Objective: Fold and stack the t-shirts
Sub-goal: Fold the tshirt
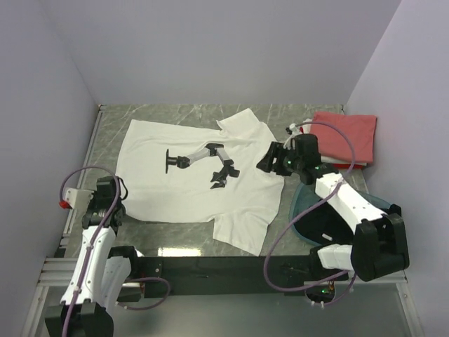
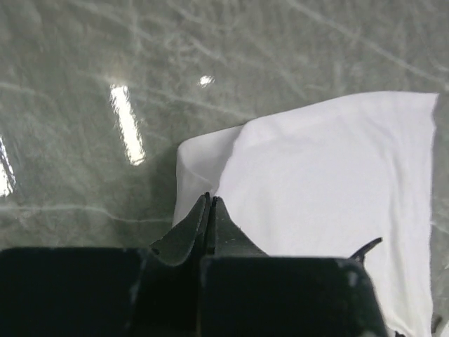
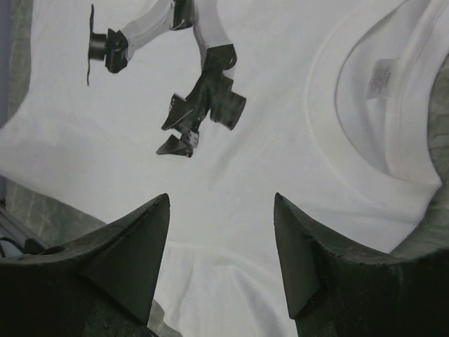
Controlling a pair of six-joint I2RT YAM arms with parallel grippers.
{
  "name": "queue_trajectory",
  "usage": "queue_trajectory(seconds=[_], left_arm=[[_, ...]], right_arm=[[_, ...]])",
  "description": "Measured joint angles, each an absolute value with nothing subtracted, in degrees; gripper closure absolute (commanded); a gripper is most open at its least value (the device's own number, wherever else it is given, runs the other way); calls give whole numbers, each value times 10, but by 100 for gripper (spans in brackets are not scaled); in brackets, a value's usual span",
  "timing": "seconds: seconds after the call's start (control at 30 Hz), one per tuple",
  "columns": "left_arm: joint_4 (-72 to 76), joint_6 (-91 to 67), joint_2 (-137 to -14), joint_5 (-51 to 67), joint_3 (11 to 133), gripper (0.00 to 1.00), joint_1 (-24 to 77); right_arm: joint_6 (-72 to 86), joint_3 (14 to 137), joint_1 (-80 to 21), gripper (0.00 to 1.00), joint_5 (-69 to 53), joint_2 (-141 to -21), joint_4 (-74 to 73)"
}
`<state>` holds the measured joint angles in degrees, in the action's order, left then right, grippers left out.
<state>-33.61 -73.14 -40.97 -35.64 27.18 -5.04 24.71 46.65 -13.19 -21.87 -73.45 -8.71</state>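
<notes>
A large white t-shirt point(image 1: 158, 189) with a dark robot-arm graphic point(image 1: 207, 161) lies spread flat on the marble table. My left gripper point(image 1: 116, 189) sits at the shirt's near-left corner. In the left wrist view its jaws point(image 2: 209, 201) are pressed together on the turned-up corner of the white cloth point(image 2: 330, 189). My right gripper point(image 1: 266, 160) hovers over the shirt's right shoulder. In the right wrist view it point(image 3: 221, 203) stands open with only white cloth point(image 3: 280, 105) below, the collar point(image 3: 382, 133) to its right and the graphic point(image 3: 200, 98) ahead. Folded salmon-red t-shirts point(image 1: 344, 132) lie at the back right.
A translucent teal tub point(image 1: 306, 203) stands at the right, partly under my right arm. A metal rail point(image 1: 70, 221) runs along the table's left edge. Lilac walls close in the left, back and right. Bare marble point(image 2: 105, 77) shows left of the shirt corner.
</notes>
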Motion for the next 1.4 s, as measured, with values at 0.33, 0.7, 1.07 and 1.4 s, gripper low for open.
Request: queue_trajectory(seconds=[0.33,0.7,1.07,1.4], left_arm=[[-320,-667,-289,-385,277,99,-51],[-308,-635,-260,-372,258,99,-51],[-293,-613,-272,-352,258,99,-51],[-289,-607,-266,-343,258,99,-51]], right_arm=[[295,413,-338,32,-89,-565,-209],[450,320,-509,34,34,-403,-386],[599,291,-680,34,76,-527,-397],[645,303,-721,33,97,-630,-371]])
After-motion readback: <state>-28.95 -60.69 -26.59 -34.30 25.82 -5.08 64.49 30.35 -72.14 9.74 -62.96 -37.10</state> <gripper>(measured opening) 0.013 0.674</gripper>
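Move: The near sleeve's outer corner lies about 28 cm back towards the base from the open right hand, some 2 cm to its left and 13 cm below. At that same table level, the collar is roughly 4 cm ahead and 2 cm right of this hand, and the basket's middle is 15 cm back and 26 cm right. From the left hand, already shut on the shirt's near hem corner, the sleeve corner lies about 14 cm back, 47 cm right and 9 cm down. Back towards its own base swings the right hand, some 27 cm from over the collar to the near sleeve's corner, drifting a little left and sinking about 12 cm, nearly all in the second half. Its fingers stay open while it tips down and rolls, ending astride the corner. The left hand keeps its pinch on the hem corner, lifts it a further 5 cm early on, fingertips tilting up, then holds there. ##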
